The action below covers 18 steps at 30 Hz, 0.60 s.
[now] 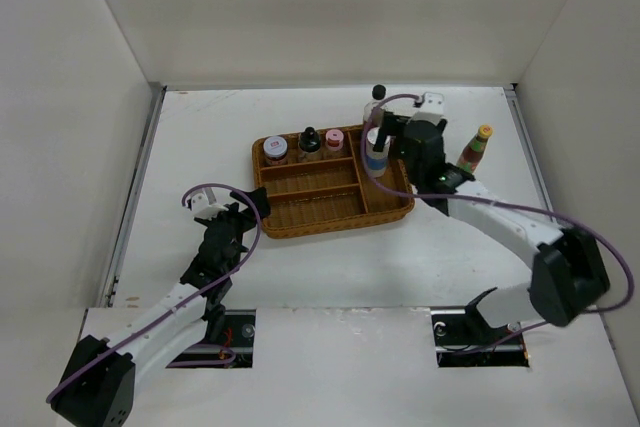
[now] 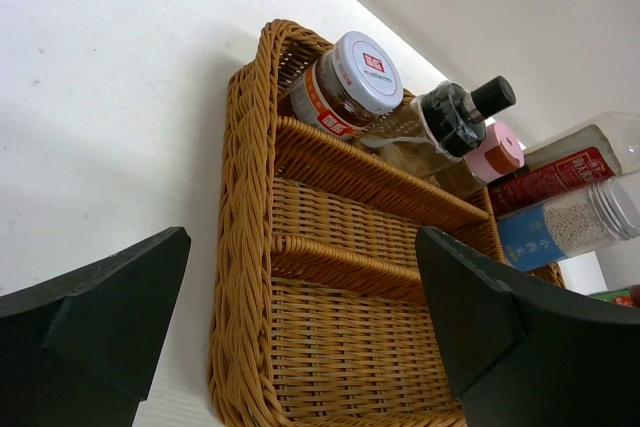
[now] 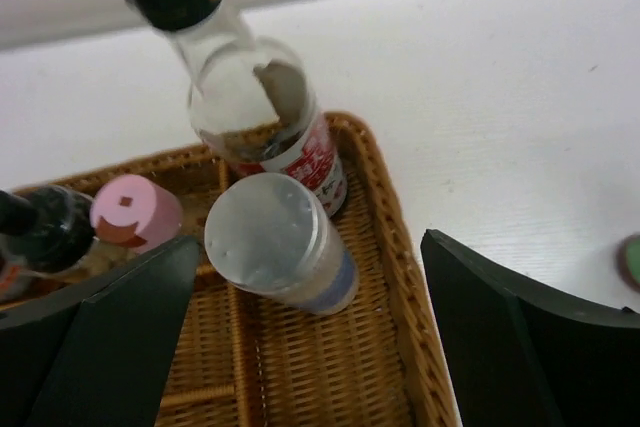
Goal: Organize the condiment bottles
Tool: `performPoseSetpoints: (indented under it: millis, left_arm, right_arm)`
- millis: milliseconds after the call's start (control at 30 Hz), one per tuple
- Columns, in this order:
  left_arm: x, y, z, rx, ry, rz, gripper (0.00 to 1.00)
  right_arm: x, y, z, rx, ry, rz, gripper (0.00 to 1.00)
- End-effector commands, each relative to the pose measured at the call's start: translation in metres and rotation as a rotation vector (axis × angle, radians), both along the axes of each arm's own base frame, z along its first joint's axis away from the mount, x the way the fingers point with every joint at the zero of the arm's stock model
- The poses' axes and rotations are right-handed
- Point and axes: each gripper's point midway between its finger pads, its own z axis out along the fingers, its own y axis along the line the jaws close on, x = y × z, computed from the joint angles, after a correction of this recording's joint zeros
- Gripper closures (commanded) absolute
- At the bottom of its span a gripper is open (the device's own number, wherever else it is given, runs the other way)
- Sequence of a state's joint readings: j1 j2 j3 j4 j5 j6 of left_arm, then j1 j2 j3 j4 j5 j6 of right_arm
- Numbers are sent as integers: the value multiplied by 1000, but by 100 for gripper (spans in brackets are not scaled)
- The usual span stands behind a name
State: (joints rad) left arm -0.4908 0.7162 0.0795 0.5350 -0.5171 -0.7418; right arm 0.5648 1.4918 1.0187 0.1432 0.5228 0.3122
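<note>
The wicker tray [image 1: 335,226] holds five condiment bottles. Along its back row stand a short pale-lidded jar [image 1: 275,150], a small black-capped bottle [image 1: 310,141] and a pink-capped shaker [image 1: 334,141]. In the right compartment are the tall black-capped bottle [image 1: 376,104] and the silver-capped white-blue bottle [image 1: 375,153]. The yellow-capped, green-necked bottle [image 1: 476,150] stands on the table right of the tray. My right gripper [image 3: 310,347] hangs open just over the silver-capped bottle [image 3: 280,242], its fingers clear of it on both sides. My left gripper [image 2: 300,347] is open and empty, left of the tray [image 2: 240,227].
White walls enclose the table on the left, back and right. The tray's two front-left compartments [image 1: 310,202] hold nothing. The right arm's purple cable [image 1: 540,217] loops above the table on the right.
</note>
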Motion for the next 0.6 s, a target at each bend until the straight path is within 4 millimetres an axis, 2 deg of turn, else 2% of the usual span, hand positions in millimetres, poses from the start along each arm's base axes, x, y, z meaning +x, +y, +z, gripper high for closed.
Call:
performPoseSetpoints:
  millis: [0,33,167,267,400,567]
  left_arm:
    - [1,0,8,-29,-36,0,0]
    - [1,-1,9,-31,-35,-3,0]
    - [1,-2,9,-33,-35,-8,0]
    - [2,-3,7,-33,-30,-12,0]
    - [1,-3,7,-35,-30,-9,0]
    - [1,-4,9,-37,-34,-13,0]
  right_arm:
    - [-20,-46,64,105,-147,-96,0]
    - [-24,-59,65,107,-154,-124,0]
    - [-40,-144,66,76,-172,-363,0]
    - [-40,-189,65,40,-165,-485,0]
    - [-23,-211,47,-28,-74,-528,0]
    - [2,-222,32,-50,-45,-536,0]
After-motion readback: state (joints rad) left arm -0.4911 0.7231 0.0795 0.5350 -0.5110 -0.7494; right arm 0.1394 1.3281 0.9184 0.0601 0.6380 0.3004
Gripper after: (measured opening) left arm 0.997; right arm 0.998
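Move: The yellow-capped bottle stands about 24 cm to the right of the right hand, some 3 cm ahead and 6 below. The just-placed white-capped jar is about 3 cm left, 2 ahead and 6 below; the black-capped tall bottle is 9 cm ahead, 3 left and 2 below. From the left hand, the yellow-capped bottle lies roughly 68 cm right and 10 ahead, about level. The open right hand arcs up over and down some 21 cm rightward to the yellow-capped bottle, turning 30° clockwise. ##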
